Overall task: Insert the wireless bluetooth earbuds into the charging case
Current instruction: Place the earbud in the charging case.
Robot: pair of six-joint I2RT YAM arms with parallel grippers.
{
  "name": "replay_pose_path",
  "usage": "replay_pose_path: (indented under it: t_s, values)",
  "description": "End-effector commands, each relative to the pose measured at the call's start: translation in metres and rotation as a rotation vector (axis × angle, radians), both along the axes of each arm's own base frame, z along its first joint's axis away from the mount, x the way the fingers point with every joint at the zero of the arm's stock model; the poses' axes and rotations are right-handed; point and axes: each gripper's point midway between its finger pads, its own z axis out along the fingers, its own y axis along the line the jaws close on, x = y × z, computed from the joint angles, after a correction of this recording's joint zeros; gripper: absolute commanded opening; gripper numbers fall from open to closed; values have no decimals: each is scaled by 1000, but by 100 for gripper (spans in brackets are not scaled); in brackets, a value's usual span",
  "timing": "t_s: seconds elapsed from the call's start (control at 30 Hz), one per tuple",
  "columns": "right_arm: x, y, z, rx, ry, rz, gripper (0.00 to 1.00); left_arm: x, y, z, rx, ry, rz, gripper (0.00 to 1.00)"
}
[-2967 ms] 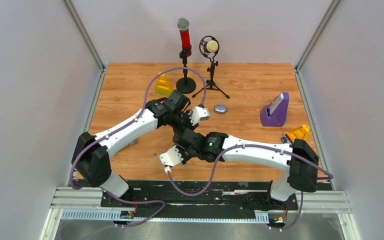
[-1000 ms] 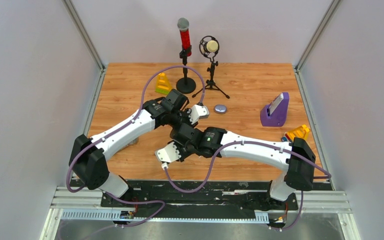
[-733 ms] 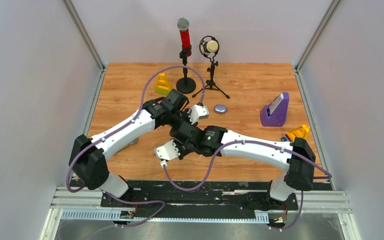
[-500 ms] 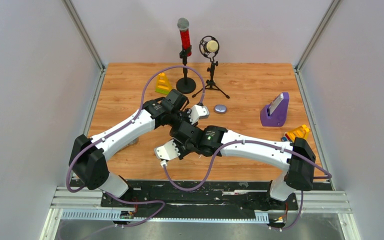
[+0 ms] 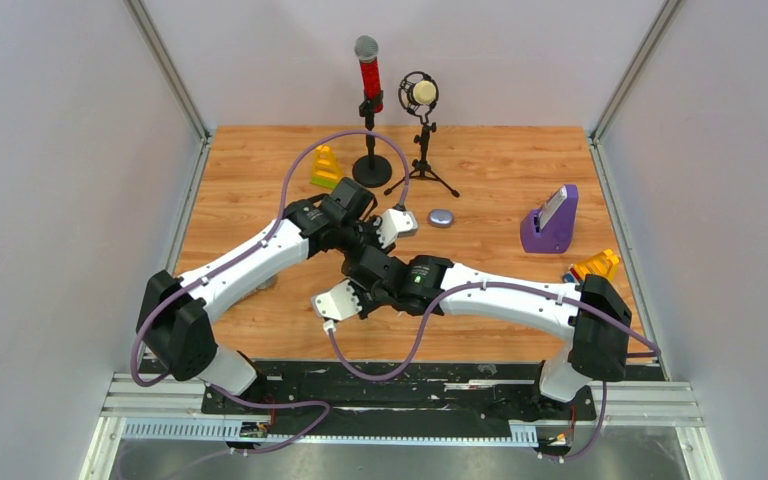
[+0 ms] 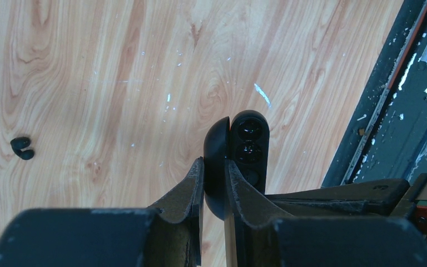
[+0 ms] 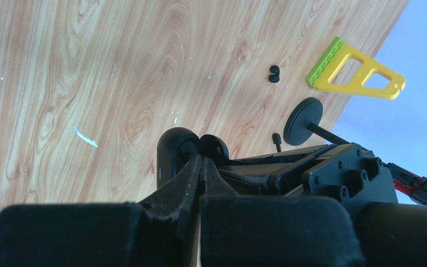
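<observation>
A black charging case point(image 6: 249, 144) hangs open above the wood table, its sockets facing the left wrist camera. My left gripper point(image 6: 214, 164) is shut on its domed lid. My right gripper point(image 7: 201, 158) is shut, its fingertips pressed together at the mouth of the case point(image 7: 169, 153); nothing shows between them. One black earbud point(image 6: 22, 148) lies on the table to the left in the left wrist view. The right wrist view shows a black earbud point(image 7: 274, 73) near the yellow bracket. From above, both grippers meet mid-table point(image 5: 362, 250) and hide the case.
A red microphone point(image 5: 368, 70) and a round studio microphone point(image 5: 420, 93) stand on stands at the back. A yellow and green bracket point(image 5: 326, 167) lies beside them. A small grey oval case point(image 5: 441, 217), a purple stand point(image 5: 550, 222) and an orange piece point(image 5: 595, 266) sit to the right.
The right wrist has edged slightly up and left toward the left gripper. The left arm has stayed where it was.
</observation>
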Motion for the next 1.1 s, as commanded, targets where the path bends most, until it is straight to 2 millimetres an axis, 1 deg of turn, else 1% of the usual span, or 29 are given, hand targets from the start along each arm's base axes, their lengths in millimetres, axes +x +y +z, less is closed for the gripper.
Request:
replay_pose_path:
  t_s: [0.0, 0.13, 0.2, 0.27, 0.37, 0.43, 0.47, 0.5, 0.57, 0.6, 0.67, 0.7, 0.8, 0.83, 0.87, 0.9, 0.93, 0.97, 1.0, 1.03, 1.07]
  values:
    - [18, 2, 8, 39, -59, -42, 0, -7, -6, 23, -65, -34, -40, 21]
    - [15, -1, 0, 14, -42, -32, 0, -7, -5, 24, -65, -38, -38, 21]
    - [13, 0, 2, 23, -29, -31, 0, -5, -3, 24, -59, -49, -30, 21]
    - [14, 4, 13, 60, -30, -43, 0, -2, -1, 24, -51, -69, -15, 21]
    - [14, 14, 44, 141, -18, -62, 3, 8, 2, 24, -36, -114, 21, 20]
    - [7, 17, 63, 177, 27, -62, 7, 18, 7, 23, -8, -154, 60, 20]
    - [3, 20, 76, 204, 54, -57, 10, 19, 9, 22, -3, -160, 66, 20]
    - [-4, 19, 84, 220, 84, -47, 13, 22, 10, 22, 2, -172, 75, 20]
    - [-17, 14, 94, 234, 150, -30, 22, 24, 12, 24, 6, -186, 83, 20]
    - [-28, 12, 98, 243, 193, -4, 24, 25, 14, 25, 6, -194, 87, 20]
    - [-41, 1, 103, 247, 252, 24, 28, 29, 20, 28, 7, -214, 108, 20]
    - [-45, -5, 107, 256, 272, 28, 30, 31, 22, 29, 2, -218, 115, 20]
    - [-53, -22, 131, 333, 327, 42, 32, 37, 37, 35, -15, -235, 155, 20]
    - [-49, -30, 141, 377, 353, 39, 32, 38, 40, 40, -25, -249, 163, 20]
    - [-47, -37, 152, 420, 371, 40, 32, 40, 48, 37, -19, -250, 180, 20]
    - [-41, -44, 161, 464, 389, 33, 32, 42, 53, 43, -31, -269, 192, 20]
    - [-35, -51, 170, 507, 404, 25, 32, 45, 61, 41, -29, -275, 212, 20]
    - [-29, -57, 178, 549, 415, 15, 32, 44, 65, 47, -44, -292, 221, 20]
    - [-20, -62, 183, 589, 422, -3, 32, 46, 73, 44, -41, -295, 238, 20]
    - [-10, -65, 188, 628, 416, -23, 33, 44, 78, 50, -53, -315, 246, 21]
    - [1, -68, 189, 659, 412, -51, 35, 44, 85, 47, -45, -317, 255, 21]
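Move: The black charging case stands open in my left fingers, its middle about 1 cm back, 1 cm right and 1 cm below that hand point. From my shut right fingertips, the case middle is 1 cm to the left and 1 cm below. Counted from my right hand, a loose black earbud lies on the table roughly 16 cm ahead, 8 cm left; the silver case about 17 cm ahead, 13 cm right; both some 13 cm lower. I hold my closed right fingertips against the charging case a moment longer, then come free and lift about 15 cm. I part the fingers to roughly a third on the way up, swing off to the right late in the rise, and tilt the wrist some 35 degrees so they point flatter to the left. My left hand keeps its pinch on the case and draws it about 7 cm left and 4 cm forward, turning slightly counter-clockwise. ##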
